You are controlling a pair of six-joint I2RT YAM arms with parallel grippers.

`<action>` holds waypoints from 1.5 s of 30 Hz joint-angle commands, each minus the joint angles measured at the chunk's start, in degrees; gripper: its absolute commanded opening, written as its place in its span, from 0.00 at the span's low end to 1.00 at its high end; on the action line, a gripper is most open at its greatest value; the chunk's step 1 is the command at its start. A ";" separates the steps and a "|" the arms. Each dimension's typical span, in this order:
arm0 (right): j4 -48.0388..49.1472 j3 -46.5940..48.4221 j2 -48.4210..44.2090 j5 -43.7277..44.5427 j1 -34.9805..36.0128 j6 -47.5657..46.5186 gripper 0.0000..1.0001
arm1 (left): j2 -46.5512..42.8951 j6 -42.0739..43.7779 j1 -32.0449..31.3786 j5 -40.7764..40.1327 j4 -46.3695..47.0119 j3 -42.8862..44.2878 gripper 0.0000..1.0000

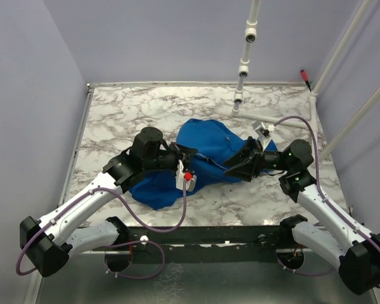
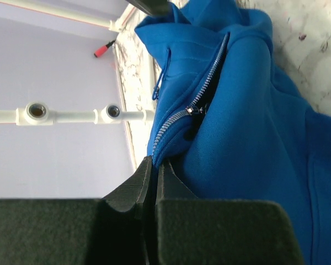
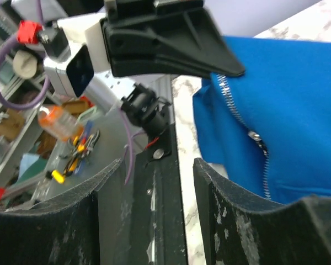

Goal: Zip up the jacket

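The blue jacket lies bunched in the middle of the marble table. My left gripper is shut on the jacket's edge at the low end of the zipper; the left wrist view shows blue fabric running into the closed tips. The metal zipper teeth climb away from the tips, and the slider sits partway along. My right gripper hovers open just right of it, with nothing between its fingers. The slider lies beyond the right-hand finger.
A white pipe stand rises at the back of the table, with a red-tipped pen by the far right wall. The table's black near rail runs along its front edge. Grey walls close in both sides.
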 commanded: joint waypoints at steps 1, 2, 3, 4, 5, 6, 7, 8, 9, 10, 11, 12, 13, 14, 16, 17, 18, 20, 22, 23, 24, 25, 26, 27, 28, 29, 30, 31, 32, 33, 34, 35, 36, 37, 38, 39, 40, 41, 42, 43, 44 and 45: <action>-4.90 -0.21 2.59 -0.35 4.60 -5.57 0.57 | -1.01 -7.35 -1.91 3.58 5.29 2.63 0.00; -5.70 0.02 3.47 0.43 4.67 -6.78 0.57 | -1.17 -8.51 -2.15 3.69 5.91 3.00 0.00; -7.39 0.65 4.26 1.81 4.66 -8.59 0.57 | -1.31 -9.20 -2.29 4.03 6.21 3.44 0.00; -8.36 1.37 5.25 2.81 4.63 -9.97 0.58 | -1.51 -9.86 -2.51 4.43 6.39 4.04 0.00; -8.58 1.81 6.09 3.93 4.63 -10.89 0.58 | -1.62 -10.49 -2.67 4.74 6.47 4.60 0.00; -9.09 2.24 6.95 5.35 4.67 -12.08 0.59 | -1.78 -11.18 -2.70 5.07 6.54 5.24 0.00; -9.27 2.55 7.53 7.14 4.61 -12.91 0.60 | -1.89 -12.00 -2.80 5.40 6.65 5.90 0.00; -8.75 2.62 8.06 8.30 4.67 -13.21 0.60 | -1.98 -12.73 -2.84 5.76 6.66 6.48 0.00; -8.40 2.79 8.75 8.97 4.68 -13.52 0.60 | -2.10 -13.16 -2.89 6.04 6.74 6.86 0.00; -8.51 3.21 9.96 9.59 4.68 -14.04 0.60 | -2.24 -13.30 -2.97 6.27 6.83 7.06 0.00; -8.07 3.39 10.85 9.74 4.68 -14.10 0.60 | -2.41 -13.33 -3.10 6.44 7.02 7.10 0.00; -7.21 3.47 11.89 9.64 4.68 -14.20 0.60 | -2.50 -13.47 -3.32 6.55 7.34 6.98 0.00; -6.42 3.58 12.77 10.49 4.67 -14.37 0.61 | -2.59 -13.47 -3.48 6.71 7.78 6.75 0.00; -5.69 3.67 13.41 11.92 4.68 -14.55 0.62 | -2.70 -13.80 -3.62 6.91 8.31 6.42 0.00; -4.11 3.64 13.80 17.14 4.64 -15.65 0.73 | -2.86 -14.91 -4.06 7.50 9.50 6.00 0.00; -3.32 3.50 13.41 20.64 4.62 -16.65 0.77 | -2.95 -15.21 -4.31 7.85 9.92 5.85 0.00; -1.94 3.05 12.93 24.26 4.65 -17.59 0.78 | -2.99 -15.26 -4.47 8.05 10.13 5.79 0.00; 1.28 2.60 11.79 31.74 4.66 -19.57 0.80 | -3.13 -15.34 -4.72 8.51 10.60 5.87 0.00; 2.95 3.02 10.62 38.12 4.68 -21.40 0.80 | -3.17 -15.35 -4.80 8.58 10.70 6.03 0.00; 3.86 3.45 10.16 40.43 4.64 -22.61 0.80 | -3.29 -15.35 -4.81 8.40 10.76 6.02 0.00; 4.85 3.95 9.69 41.29 4.55 -23.85 0.80 | -3.42 -15.25 -4.82 8.15 10.79 5.92 0.00; 4.82 4.86 9.12 42.19 4.51 -25.03 0.80 | -3.60 -15.13 -4.80 7.89 10.80 5.81 0.00; 4.26 5.83 8.64 42.36 4.54 -26.14 0.80 | -3.75 -15.02 -4.82 7.74 10.78 5.65 0.00; 2.31 6.90 8.43 42.61 4.48 -27.50 0.80 | -3.98 -14.93 -4.82 7.60 10.78 5.47 0.00; -0.10 8.19 8.26 42.91 4.46 -28.99 0.80 | -4.23 -14.94 -4.82 7.49 10.83 5.25 0.00; -2.39 9.11 8.12 43.12 4.20 -30.31 0.80 | -4.49 -14.80 -4.81 7.41 10.77 4.92 0.00; -4.65 9.75 7.84 43.68 3.82 -31.63 0.80 | -4.82 -14.68 -4.82 7.26 10.70 4.49 0.00; -6.20 9.94 7.46 44.54 3.26 -31.79 0.80 | -5.10 -14.48 -4.75 6.96 10.74 4.08 0.00; -6.97 9.59 6.86 44.86 2.42 -31.62 0.80 | -5.37 -14.15 -4.74 6.81 10.72 3.64 0.00; -7.06 8.91 6.19 45.64 1.69 -31.28 0.80 | -5.63 -13.86 -4.74 6.75 10.70 3.21 0.00; -6.90 8.16 5.29 47.48 1.46 -30.88 0.80 | -5.84 -13.72 -4.74 6.79 10.72 2.82 0.00; -6.89 7.49 4.38 49.18 1.25 -30.39 0.80 | -6.10 -13.73 -4.74 6.88 10.70 2.54 0.00; -7.27 6.96 3.40 49.93 0.94 -29.13 0.80 | -6.22 -13.83 -4.71 6.91 10.72 2.34 0.00; -8.41 6.90 2.26 48.48 0.41 -27.66 0.80 | -6.32 -13.93 -4.74 6.79 10.76 2.08 0.00; -10.36 7.41 1.29 44.69 -0.65 -25.83 0.80 | -6.45 -13.88 -4.78 6.62 10.70 1.83 0.00; -14.22 8.59 0.72 40.21 -1.67 -24.43 0.80 | -6.55 -13.79 -4.66 6.27 10.70 1.57 0.00; -19.37 10.54 0.34 36.70 -2.22 -23.40 0.80 | -6.66 -13.70 -4.65 6.00 10.62 1.30 0.00; -24.01 12.00 -0.06 34.76 -2.34 -22.15 0.82 | -6.79 -13.52 -4.64 5.81 10.65 1.04 0.00; -27.85 12.54 -0.84 33.42 -2.35 -21.07 0.83 | -6.92 -13.31 -4.65 5.68 10.61 0.63 0.00; -30.42 12.31 -1.99 32.74 -2.35 -19.85 0.85 | -7.07 -13.02 -4.65 5.80 10.62 0.30 0.00; -31.68 11.28 -3.16 32.78 -2.37 -18.55 0.89 | -7.26 -12.80 -4.65 5.97 10.69 -0.04 0.00; -34.15 9.58 -4.40 33.49 -2.35 -17.51 0.93 | -7.44 -12.61 -4.65 6.15 10.69 -0.24 0.00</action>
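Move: The left hand already pinches the front of the jacket by the closed zipper teeth; the zipper slider sits about 5 cm to its right, 1 cm nearer the base and 3 cm lower. The right hand is empty and partly open: ahead of it, about 14 cm out, level sideways and some 10 cm below, lies the drawstring tip on the hood, while the slider is roughly 4 cm ahead, 7 cm left and 3 cm lower. From the left hand that tip is about 8 cm ahead, 11 cm right and 10 cm below. The right hand leaves the zipper side, dipping about 6 cm before it swings forward and climbs back to slightly above its starting height, ending some 12 cm farther out and 6 cm to the right, over the hood near the drawstring tip; on the way it turns about 40 degrees clockwise, so the fingers point forward-left, and they spread wide with nothing between them. Meanwhile the left hand keeps its pinch by the zipper, lifts the cloth about 7 cm and draws it some 4 cm back, levelling its downward-pointing fingers. ##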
